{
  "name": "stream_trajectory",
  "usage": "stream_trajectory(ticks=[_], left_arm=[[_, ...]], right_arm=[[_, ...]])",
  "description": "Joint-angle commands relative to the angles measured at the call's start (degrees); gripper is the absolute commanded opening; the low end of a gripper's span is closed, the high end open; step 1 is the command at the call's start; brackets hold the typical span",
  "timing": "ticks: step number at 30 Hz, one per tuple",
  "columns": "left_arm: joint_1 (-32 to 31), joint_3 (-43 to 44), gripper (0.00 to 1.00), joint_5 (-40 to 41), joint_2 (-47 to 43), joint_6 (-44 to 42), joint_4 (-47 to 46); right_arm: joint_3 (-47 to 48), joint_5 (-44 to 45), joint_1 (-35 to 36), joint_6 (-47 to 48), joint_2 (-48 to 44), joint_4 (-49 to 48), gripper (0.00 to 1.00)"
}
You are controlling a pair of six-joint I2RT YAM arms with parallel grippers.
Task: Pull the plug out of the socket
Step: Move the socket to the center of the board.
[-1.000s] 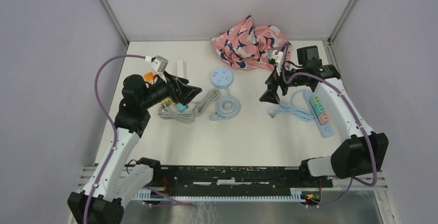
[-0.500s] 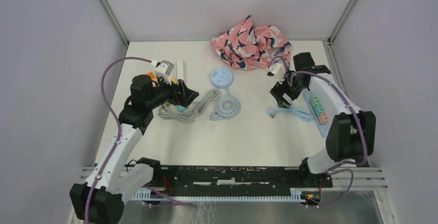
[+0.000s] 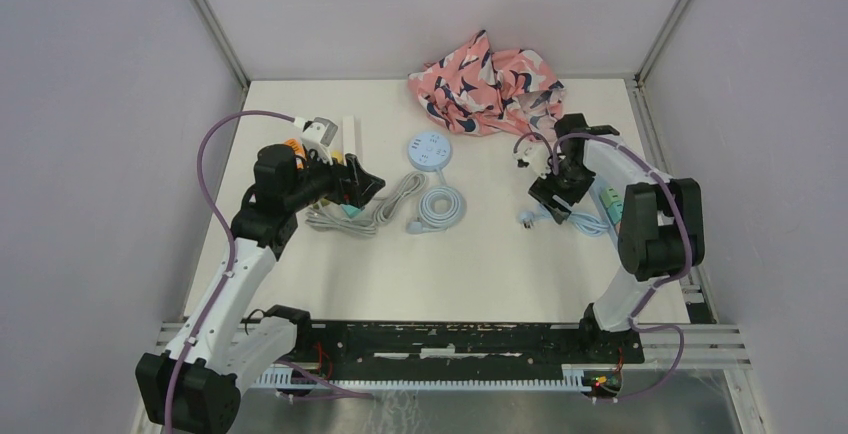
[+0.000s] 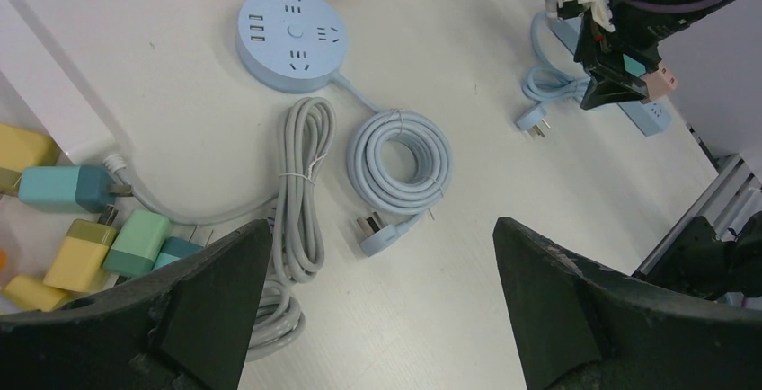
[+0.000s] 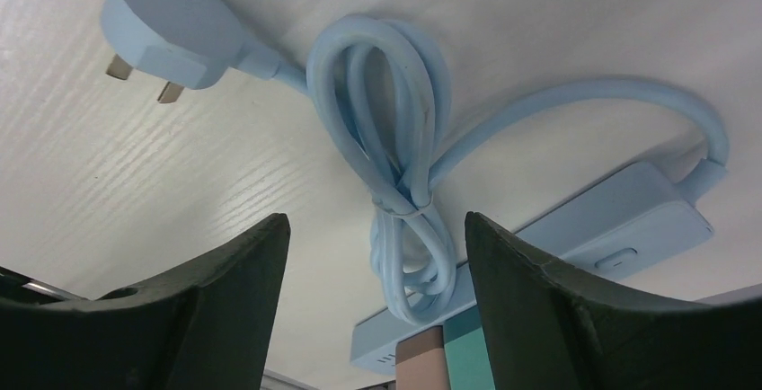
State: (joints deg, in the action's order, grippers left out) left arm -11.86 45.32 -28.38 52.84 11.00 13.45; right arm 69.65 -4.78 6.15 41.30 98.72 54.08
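A light blue power strip lies at the table's right, with a brown plug and a teal plug standing in it side by side. Its bundled blue cable ends in a loose plug on the table. My right gripper hangs low over the blue cable, open, its jaws straddling the cable bundle but not the plugs. My left gripper is wide open and holds nothing, above the table beside a white strip and loose yellow, teal and green plugs.
A round blue socket hub with its coiled cord and a grey cord bundle lie mid-table. A pink patterned cloth sits at the back. Grey walls stand close on both sides.
My right gripper dropped from near the cloth to just above the blue cable bundle and its jaws narrowed. The left arm shifted slightly, then held still.
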Motion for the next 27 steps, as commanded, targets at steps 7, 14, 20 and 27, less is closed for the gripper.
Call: stream_trajectory(ticks=[7,14,20,27], left_arm=[[0.15,0.30,0.99,0.93,-0.37,-2.38,-0.98],[0.15,0.29,0.99,0.87,-0.54,-2.39,-0.82],[0.15,0.29,0.99,0.87,-0.63,-2.47,-0.75],[0.16,0.34,0.99,0.88,-0.33,-2.48,-0.67]], right_arm=[[1.24,9.50,-0.66,-1.73,4.92,-2.25,0.72],[2.38,8.05,-0.74,-2.37,6.77,-0.43,0.50],[3.38,4.83,-0.71,-2.41,6.93,2.12,0.40],[6.66,-5.54,-0.59,-3.38,5.64,7.54,0.19]])
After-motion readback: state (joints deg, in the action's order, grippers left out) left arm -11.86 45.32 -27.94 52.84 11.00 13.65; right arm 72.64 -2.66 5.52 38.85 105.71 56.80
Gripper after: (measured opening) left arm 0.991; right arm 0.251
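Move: The socket's blue cable bundle, tied at its middle, lies about 3 cm right of the right hand and 4 cm below, level with it fore and aft. The cable's plug is roughly 10 cm to the hand's left and 1 cm back; the blue socket strip is about 13 cm to its right, level with it, both also on the table. From the left hand the bundle is some 55 cm right, 5 cm ahead and 21 cm below. The right hand sinks about 3 cm while easing right, pinches the cable bundle, then starts back left. ##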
